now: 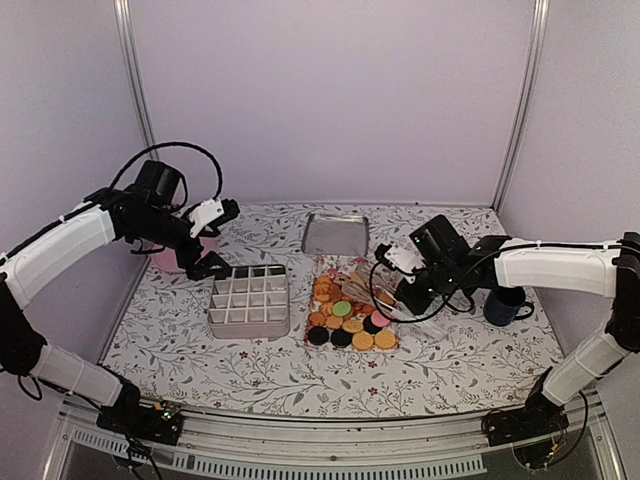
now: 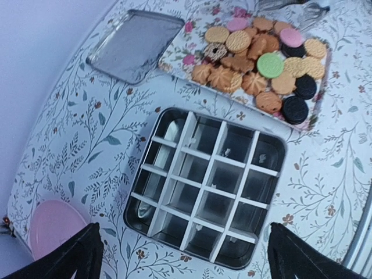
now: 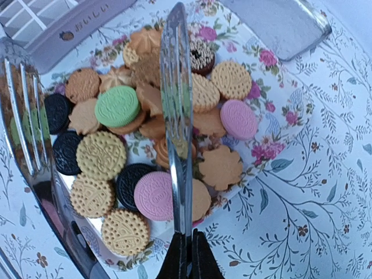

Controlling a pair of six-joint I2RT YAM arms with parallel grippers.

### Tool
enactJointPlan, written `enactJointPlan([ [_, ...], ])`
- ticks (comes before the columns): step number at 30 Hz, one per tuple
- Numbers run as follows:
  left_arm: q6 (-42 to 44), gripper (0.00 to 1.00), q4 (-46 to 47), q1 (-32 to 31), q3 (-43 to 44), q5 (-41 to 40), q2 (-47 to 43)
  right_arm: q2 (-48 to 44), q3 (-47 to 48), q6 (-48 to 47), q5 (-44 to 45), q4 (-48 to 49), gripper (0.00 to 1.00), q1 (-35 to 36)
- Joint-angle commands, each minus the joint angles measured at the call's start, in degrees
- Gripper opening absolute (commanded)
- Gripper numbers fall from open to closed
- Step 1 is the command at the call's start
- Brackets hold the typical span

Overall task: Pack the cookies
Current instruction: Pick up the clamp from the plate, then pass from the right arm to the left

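The cookies [image 1: 350, 320] lie heaped on a floral rectangular tray [image 3: 278, 125]: mostly golden rounds, some black and pink, and one green cookie [image 3: 117, 106]. My right gripper [image 3: 189, 247] is shut on one arm of a pair of metal tongs [image 3: 176, 116], which reaches out over the pile; the tongs' slotted other arm [image 3: 23, 116] hangs at the left. In the top view that gripper [image 1: 397, 292] sits at the tray's right edge. My left gripper [image 2: 186, 256] hangs open above the left edge of a divided tin box [image 2: 203, 186], whose cells hold no cookies.
A shallow silver lid [image 1: 335, 233] lies behind the tray. A dark mug [image 1: 505, 305] stands under the right arm. A pink plate [image 2: 52, 226] sits at the left, beyond the divided box [image 1: 250, 300]. A flowered cloth covers the table.
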Motion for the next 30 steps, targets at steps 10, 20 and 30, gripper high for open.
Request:
enactJointPlan([
  [10,2.91,0.93,-6.31,-13.28,3.07,15.36,-7.22,8.64,18.35,2.57,2.54,4.42,0.00,12.68],
  [20,3.36,0.74,-0.81,-19.40,-3.22,10.49,-10.20,16.46,28.45,1.33,3.05,3.74,0.00,17.41],
  [30,3.29,0.60,2.65,-20.17,-6.07,6.44,-11.48,20.83,35.02,-1.00,4.32,0.89,0.00,20.23],
])
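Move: The clamp is already off the cookie plate in my right hand. From there the divided box lies some 35 cm left and 5 cm ahead, about 7 cm lower; the cookie plate lies 11 cm left, 3 cm ahead and 9 cm down. From my left hand the clamp's middle is about 38 cm right, 4 cm back and 11 cm lower, while the box is some 5 cm right, 2 cm ahead and 17 cm below. I keep my right fingers shut on the clamp and swing it left about 20 cm while raising it 9, blades leading towards my left hand over the box, turning slightly counter-clockwise. My left hand draws back about 12 cm and right 9 to meet it, rising then sinking partway, turning some 25 degrees clockwise, its wide-open fingers narrowing by about a third. ##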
